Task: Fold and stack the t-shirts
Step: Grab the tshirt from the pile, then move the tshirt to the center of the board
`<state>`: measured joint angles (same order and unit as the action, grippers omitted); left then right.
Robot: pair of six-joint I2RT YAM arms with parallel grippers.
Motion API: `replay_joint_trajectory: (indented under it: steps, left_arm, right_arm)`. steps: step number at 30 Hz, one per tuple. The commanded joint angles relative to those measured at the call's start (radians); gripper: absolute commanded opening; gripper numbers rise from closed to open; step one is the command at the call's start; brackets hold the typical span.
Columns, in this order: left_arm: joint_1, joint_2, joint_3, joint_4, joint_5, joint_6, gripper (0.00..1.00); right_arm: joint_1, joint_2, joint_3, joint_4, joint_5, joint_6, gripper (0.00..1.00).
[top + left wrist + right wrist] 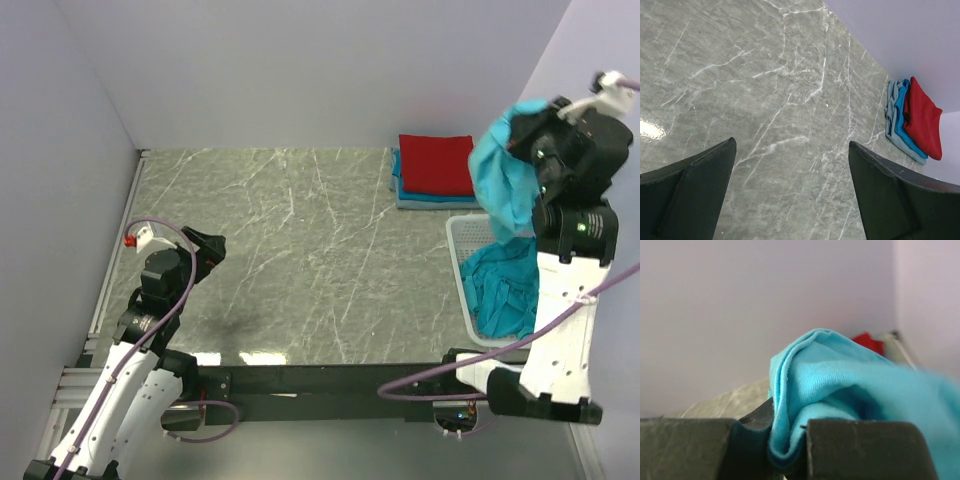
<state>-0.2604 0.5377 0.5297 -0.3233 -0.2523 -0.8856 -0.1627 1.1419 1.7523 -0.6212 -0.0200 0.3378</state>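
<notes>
My right gripper (788, 440) is shut on a bunched fold of a turquoise t-shirt (840, 385). From above, that t-shirt (505, 175) hangs from the raised right gripper (527, 128) over the white basket (458, 240), where more turquoise t-shirts (505, 290) lie crumpled. A folded red t-shirt (435, 163) tops a folded stack with a blue t-shirt (400, 185) under it at the table's back right. The left wrist view shows the same red t-shirt (922, 117) and blue t-shirt (900, 117). My left gripper (791, 150) is open and holds nothing, low over the table's left side (212, 250).
The grey marble table (300, 250) is closed in by pale walls at the left, back and right. The basket stands at the right edge, just in front of the folded stack. The right arm's white body rises beside the basket.
</notes>
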Motion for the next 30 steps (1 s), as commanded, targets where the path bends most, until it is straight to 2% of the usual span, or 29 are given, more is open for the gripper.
replay_joint_trajectory:
  steps: [1, 2, 5, 9, 12, 13, 17, 19, 23, 27, 30]
  left_arm:
    - [0.004, -0.013, 0.032, -0.005, -0.018, -0.019, 0.99]
    - [0.004, -0.016, 0.029, -0.002, -0.01, -0.024, 0.99]
    - [0.004, -0.016, 0.027, -0.011, 0.004, -0.049, 0.99]
    - [0.004, -0.034, 0.027, -0.04, 0.011, -0.055, 0.99]
    - [0.004, -0.057, 0.03, -0.063, -0.005, -0.047, 1.0]
    - [0.004, -0.062, 0.033, -0.078, -0.019, -0.049, 0.99]
    - [0.004, -0.094, 0.049, -0.147, -0.059, -0.095, 0.99]
    - [0.004, -0.116, 0.061, -0.177, -0.073, -0.105, 0.99]
    - [0.004, -0.153, 0.058, -0.215, -0.079, -0.115, 0.99]
    - [0.004, -0.16, 0.049, -0.249, -0.082, -0.127, 0.99]
    - [0.004, -0.141, 0.039, -0.247, -0.068, -0.128, 0.99]
  right_arm:
    - [0.141, 0.059, 0.125, -0.049, 0.035, -0.072, 0.0]
    - [0.214, 0.059, 0.13, -0.017, 0.023, -0.074, 0.0]
    - [0.3, 0.064, 0.144, 0.006, -0.055, -0.066, 0.0]
    - [0.475, 0.059, 0.13, 0.073, -0.052, -0.062, 0.0]
    - [0.63, 0.103, 0.133, 0.124, -0.179, -0.083, 0.0]
    - [0.713, 0.12, 0.145, 0.115, -0.157, -0.092, 0.0]
    - [0.874, 0.202, 0.196, 0.118, -0.069, -0.109, 0.0]
    - [0.905, 0.234, 0.185, 0.15, -0.046, -0.076, 0.0]
    - [0.94, 0.259, 0.063, 0.239, 0.003, -0.004, 0.0]
    - [0.934, 0.301, -0.062, 0.299, 0.047, 0.066, 0.0]
    - [0.879, 0.379, -0.103, 0.269, 0.062, 0.118, 0.01]
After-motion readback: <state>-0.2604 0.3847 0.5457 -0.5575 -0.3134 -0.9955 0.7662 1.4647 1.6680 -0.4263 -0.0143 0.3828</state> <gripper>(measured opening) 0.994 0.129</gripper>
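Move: The right hand, high up with the teal t-shirt already pinched, has the bare middle of the table about 34 cm to its left, some 5 cm ahead and 50 cm below. The red shirt stack lies roughly 40 cm ahead, 2 cm right and 45 cm below; the laundry basket is about 5 cm back, 14 cm right and 45 cm below. From the left hand, the table's middle is some 11 cm ahead, 25 cm right and 20 cm below. Sweeping left at speed, the right arm carries the pinched t-shirt about 36 cm from beside the basket to over the table's middle, nearly level at first, then sinking some 11 cm late on. The hand bows slightly back and forward again while swinging about 55 degrees counter-clockwise, and its fingers keep their hold. The open left hand eases back and slightly left, about 4 cm. ##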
